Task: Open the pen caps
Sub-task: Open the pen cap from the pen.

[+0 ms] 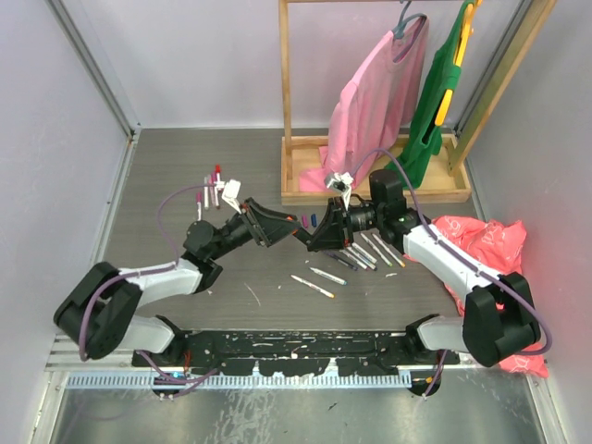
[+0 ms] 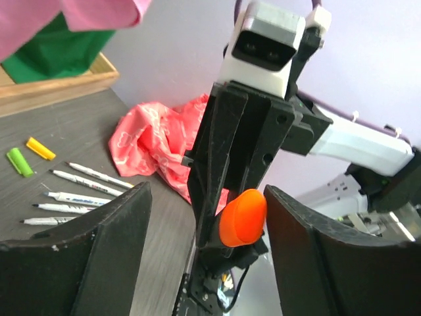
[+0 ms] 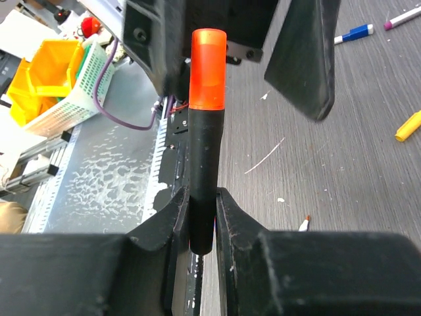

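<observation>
The chunky marker has a black barrel (image 3: 204, 151) and an orange cap (image 3: 208, 66). My right gripper (image 3: 202, 197) is shut on the lower barrel and holds it above the table. My left gripper (image 2: 207, 194) faces it with its jaws open around the orange cap (image 2: 243, 217). The cap lies close against the right-hand finger (image 2: 309, 250), with a wide gap to the other finger (image 2: 105, 250). From above, the left gripper (image 1: 294, 227) and right gripper (image 1: 319, 239) meet over mid-table. Thin white pens (image 1: 365, 252) lie in a row below the right arm. Loose pen caps (image 2: 20, 161) lie beside them.
More pens and caps (image 1: 215, 185) lie at the back left, and two pens (image 1: 314, 282) nearer the front. A wooden clothes rack (image 1: 370, 190) with pink and green garments stands at the back. A red-pink bag (image 1: 486, 245) lies at the right. A yellow bin (image 3: 39, 72) sits off the table.
</observation>
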You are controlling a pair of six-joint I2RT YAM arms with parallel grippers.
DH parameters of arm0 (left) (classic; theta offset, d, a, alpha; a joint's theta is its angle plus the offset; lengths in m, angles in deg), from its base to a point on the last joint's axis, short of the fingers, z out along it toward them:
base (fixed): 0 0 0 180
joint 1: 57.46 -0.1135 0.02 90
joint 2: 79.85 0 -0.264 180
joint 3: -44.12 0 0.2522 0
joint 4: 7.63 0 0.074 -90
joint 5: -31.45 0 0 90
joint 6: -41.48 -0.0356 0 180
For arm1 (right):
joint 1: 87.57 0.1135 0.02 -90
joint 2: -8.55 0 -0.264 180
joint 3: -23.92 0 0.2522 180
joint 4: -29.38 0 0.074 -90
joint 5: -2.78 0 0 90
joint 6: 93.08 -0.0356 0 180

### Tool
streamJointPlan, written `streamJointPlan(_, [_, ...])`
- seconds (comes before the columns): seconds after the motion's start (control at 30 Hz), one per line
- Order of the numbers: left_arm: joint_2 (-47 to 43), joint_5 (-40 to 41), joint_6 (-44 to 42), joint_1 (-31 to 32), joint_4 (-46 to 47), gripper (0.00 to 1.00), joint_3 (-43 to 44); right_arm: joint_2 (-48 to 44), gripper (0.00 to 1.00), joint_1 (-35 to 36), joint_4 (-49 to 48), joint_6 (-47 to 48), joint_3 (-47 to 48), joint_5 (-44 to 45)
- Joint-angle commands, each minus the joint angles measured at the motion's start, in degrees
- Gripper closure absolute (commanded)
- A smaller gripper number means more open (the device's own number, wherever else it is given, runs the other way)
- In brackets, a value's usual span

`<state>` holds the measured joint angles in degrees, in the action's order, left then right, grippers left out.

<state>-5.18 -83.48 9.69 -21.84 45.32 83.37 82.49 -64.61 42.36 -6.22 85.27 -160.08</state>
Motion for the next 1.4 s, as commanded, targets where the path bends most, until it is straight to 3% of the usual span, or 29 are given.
streamJointPlan(0.0, [4.8,-8.5,4.6,-0.4,15.2,0.34,3.1,0.7,0.99,-0.4,-1.0,-0.3,2.8,-3.4])
streamJointPlan(0.27, [3.5,-4.4,2.2,-0.4,15.0,0.42,1.2,2.2,0.99,-0.6,-1.1,-1.5,2.9,-2.3])
streamJointPlan(0.47, [2.1,-3.7,1.4,-0.4,12.7,0.68,0.3,2.5,0.99,-1.0,-1.1,-1.9,2.9,-1.9])
streamJointPlan(0.67, [2.2,-3.4,1.2,-0.4,12.4,0.82,0.1,2.7,0.99,-1.0,-1.1,-1.9,2.8,-1.8])
streamJointPlan(0.77, [2.2,-4.0,0.6,-0.4,11.5,0.94,0.5,2.8,0.98,-1.1,-1.1,-1.8,2.7,-2.0])
streamJointPlan(0.87, [2.7,-4.4,0.1,-0.4,11.0,1.00,0.7,2.9,0.81,-1.0,-1.1,-1.8,2.4,-2.6])
streamJointPlan(0.97, [3.7,-5.2,-0.7,-0.2,11.1,1.00,1.2,2.7,0.55,-0.8,-1.2,-1.9,2.0,-2.6])
streamJointPlan(1.07, [4.8,-6.1,-1.7,0.5,11.1,1.00,2.0,2.7,0.42,-0.1,-1.2,-1.8,2.0,-2.5])
streamJointPlan(1.37, [7.5,-7.0,-3.4,1.9,11.1,1.00,3.9,2.9,0.42,1.5,-0.5,-1.7,2.2,-0.6])
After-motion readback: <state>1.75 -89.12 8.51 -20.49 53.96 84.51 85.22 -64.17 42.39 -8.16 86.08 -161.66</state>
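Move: At the left fingertips, about 2 cm farther right and 1 cm back from that hand, is the marker's orange cap, roughly level with the open fingers. From the right hand, which holds the marker's black body, the cap is about 5 cm left, 3 cm ahead and 4 cm up. On the table some 24 cm below the left hand, an uncapped pen lies about 4 cm back and 4 cm right; the pen row lies some 15 cm right and 4 cm ahead. Easing back about 1 cm, with a small dip and rise, the left hand centres its open fingers on the orange cap and pinches it from both sides. The right hand stays nearly in place, tipping about 5 degrees, then opens and lets go of the black body; the left, keeping its grip, edges a further 1.5 cm right and about 1 cm down. ##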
